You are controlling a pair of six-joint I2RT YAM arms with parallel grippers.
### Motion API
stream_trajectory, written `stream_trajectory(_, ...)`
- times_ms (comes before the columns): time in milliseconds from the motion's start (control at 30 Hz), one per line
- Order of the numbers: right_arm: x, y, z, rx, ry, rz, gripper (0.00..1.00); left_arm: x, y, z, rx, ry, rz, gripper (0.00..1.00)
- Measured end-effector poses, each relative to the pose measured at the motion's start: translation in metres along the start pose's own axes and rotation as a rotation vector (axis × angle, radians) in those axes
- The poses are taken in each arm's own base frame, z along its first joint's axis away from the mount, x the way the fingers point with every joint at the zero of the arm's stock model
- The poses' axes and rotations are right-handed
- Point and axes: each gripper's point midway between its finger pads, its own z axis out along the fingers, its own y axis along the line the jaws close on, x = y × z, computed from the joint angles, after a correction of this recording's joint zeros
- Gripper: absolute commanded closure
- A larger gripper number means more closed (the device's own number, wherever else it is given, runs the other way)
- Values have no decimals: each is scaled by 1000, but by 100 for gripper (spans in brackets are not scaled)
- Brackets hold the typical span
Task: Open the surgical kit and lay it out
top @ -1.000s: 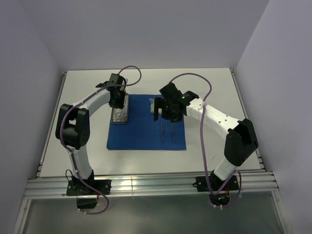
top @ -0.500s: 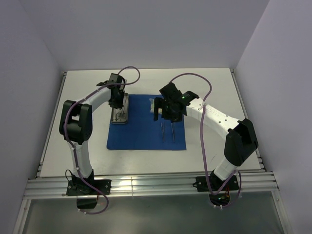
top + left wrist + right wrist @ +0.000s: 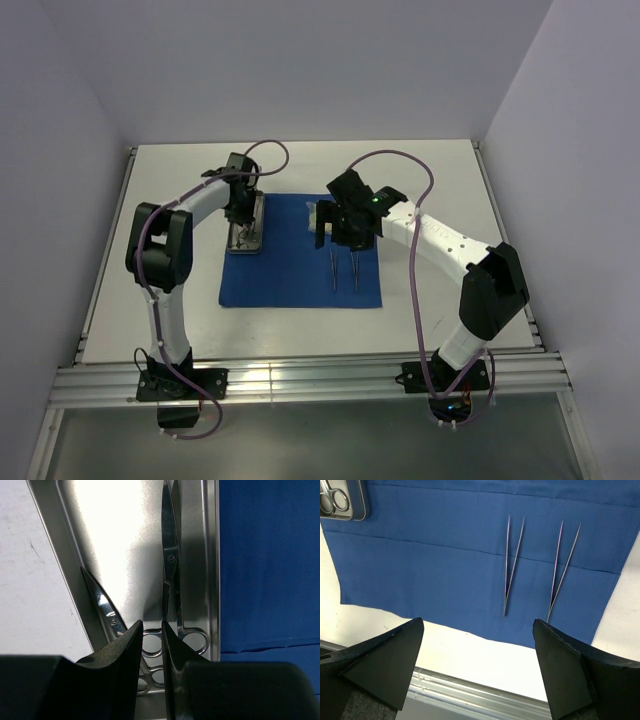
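The royal-blue cloth (image 3: 290,270) lies spread flat mid-table. The steel tray (image 3: 248,238) sits on its left edge and holds two scissors (image 3: 170,565) (image 3: 102,605). My left gripper (image 3: 240,203) is down in the tray (image 3: 125,540). Its jaws stand a narrow gap apart around a ring handle (image 3: 152,640) of the right-hand scissors. Two tweezers (image 3: 512,565) (image 3: 563,570) lie side by side on the cloth (image 3: 430,570). My right gripper (image 3: 478,622) hangs wide open and empty above them. A small whitish packet (image 3: 309,207) shows beside the right wrist.
Bare white table (image 3: 440,180) surrounds the cloth, with raised rails at the left and right edges. An aluminium rail (image 3: 300,380) runs along the near edge by the arm bases. Grey walls close in three sides.
The left arm's elbow has swung in towards the tray and its gripper has settled a little lower over the scissors. The right arm, cloth and tweezers have not moved.
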Motion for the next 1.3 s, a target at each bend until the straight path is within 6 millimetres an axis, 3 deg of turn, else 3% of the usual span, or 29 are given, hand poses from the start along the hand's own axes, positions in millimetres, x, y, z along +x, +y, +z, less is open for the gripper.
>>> stream_trajectory(833, -3, -4, 0, 5, -4, 7, 3, -4, -9, 10, 5, 5, 16, 75)
stream_trajectory(1167, -4, -5, 0, 7, -5, 10, 3, -6, -10, 13, -3, 9, 20, 99)
stream_trajectory(1300, -4, -5, 1, 7, -5, 11, 3, -6, -10, 13, -5, 16, 21, 100)
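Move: The right-hand scissors' middle lies about 4 cm ahead of the left hand, 1 cm to its right and 1 cm below. The other scissors lie slantwise about 2 cm to the left, level fore and aft, also 1 cm lower; the tray's middle is some 2 cm straight ahead, at that height. From the right hand the right-hand scissors are about 18 cm ahead, 21 cm left and 12 cm down. Left hand eases right, forward and down, about 1 cm each, and closes its fingertips on the right-hand scissors' shanks. ##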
